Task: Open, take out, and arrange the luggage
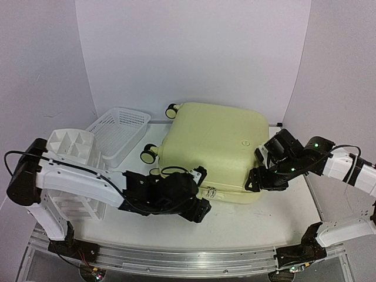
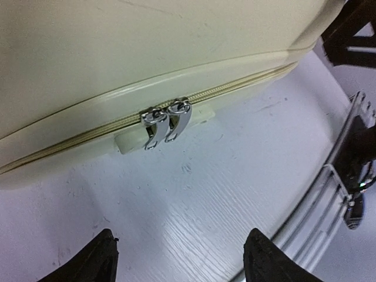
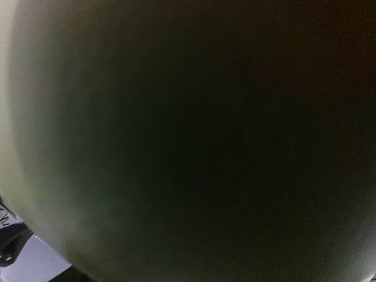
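The luggage [image 1: 214, 147] is a pale yellow hard-shell suitcase lying flat and zipped in the middle of the table. Two silver zip pulls [image 2: 167, 123] hang side by side on its near edge. My left gripper [image 1: 203, 192] is open just in front of these pulls, apart from them. Its black fingertips [image 2: 94, 258] stand wide over bare table, nothing between them. My right gripper [image 1: 255, 169] is against the luggage's right side, its fingers spread apart. The right wrist view is filled by the dark, close shell [image 3: 188, 141], with no fingers showing.
A white mesh basket [image 1: 120, 134] and a white drawer organiser [image 1: 70, 147] stand left of the luggage. Three wheels [image 1: 148, 154] stick out on its left side. A metal rail [image 2: 329, 188] runs along the table's near edge, in front of the left gripper.
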You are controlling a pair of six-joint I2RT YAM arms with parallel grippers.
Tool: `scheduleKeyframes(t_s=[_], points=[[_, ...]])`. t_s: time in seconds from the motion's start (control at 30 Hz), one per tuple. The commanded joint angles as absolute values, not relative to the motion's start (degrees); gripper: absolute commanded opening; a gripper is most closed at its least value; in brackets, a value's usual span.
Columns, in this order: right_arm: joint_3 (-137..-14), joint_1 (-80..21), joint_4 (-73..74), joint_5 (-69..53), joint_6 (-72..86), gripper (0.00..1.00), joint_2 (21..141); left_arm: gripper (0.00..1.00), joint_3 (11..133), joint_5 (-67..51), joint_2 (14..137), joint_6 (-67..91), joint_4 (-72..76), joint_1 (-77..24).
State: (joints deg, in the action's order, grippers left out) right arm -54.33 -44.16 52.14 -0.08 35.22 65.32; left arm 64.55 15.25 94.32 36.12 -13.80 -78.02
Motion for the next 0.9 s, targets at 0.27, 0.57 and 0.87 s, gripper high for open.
scheduleKeyframes(t_s=[0.27, 0.57, 0.87], points=[[-49.43, -47.83, 46.59, -3.65, 39.04, 0.71, 57.42, 0.40, 74.13, 32.81, 107.69, 32.00, -2.64, -78.60], [-49.31, -47.92, 47.02, -3.98, 38.05, 0.71, 56.60, 0.34, 76.96, 38.50, 110.96, 32.10, -1.88, -78.58], [-48.48, -48.07, 46.95, -3.97, 37.70, 0.70, 55.21, 0.23, 77.78, 41.23, 112.49, 32.34, -2.14, -78.61]])
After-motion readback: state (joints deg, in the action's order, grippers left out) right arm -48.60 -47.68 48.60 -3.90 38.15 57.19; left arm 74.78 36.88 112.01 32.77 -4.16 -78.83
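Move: The two zipper pulls on the near face of the suitcase lie about 7 cm ahead of the left hand, 4 cm to its right and 4 cm below. The suitcase's middle is some 18 cm ahead and 4 cm to the right, a little lower; its upper near wheel is about 18 cm ahead and 17 cm to the left, near hand height. From the right hand the pulls lie about 14 cm to the left, 4 cm back and 4 cm lower. The left hand dips about 4 cm while starting forward, then eases partly back up and works forward and right to the zipper pulls, some 6 cm forward and 4 cm right in all, its fingertips tilting up and swinging counter-clockwise by about 20 degrees as the wide-open fingers close most of the way around the pulls. The right hand, up against the suitcase's near right side, backs away towards its base by about 3 cm with a slight roll, fingers staying open, and then holds there. ##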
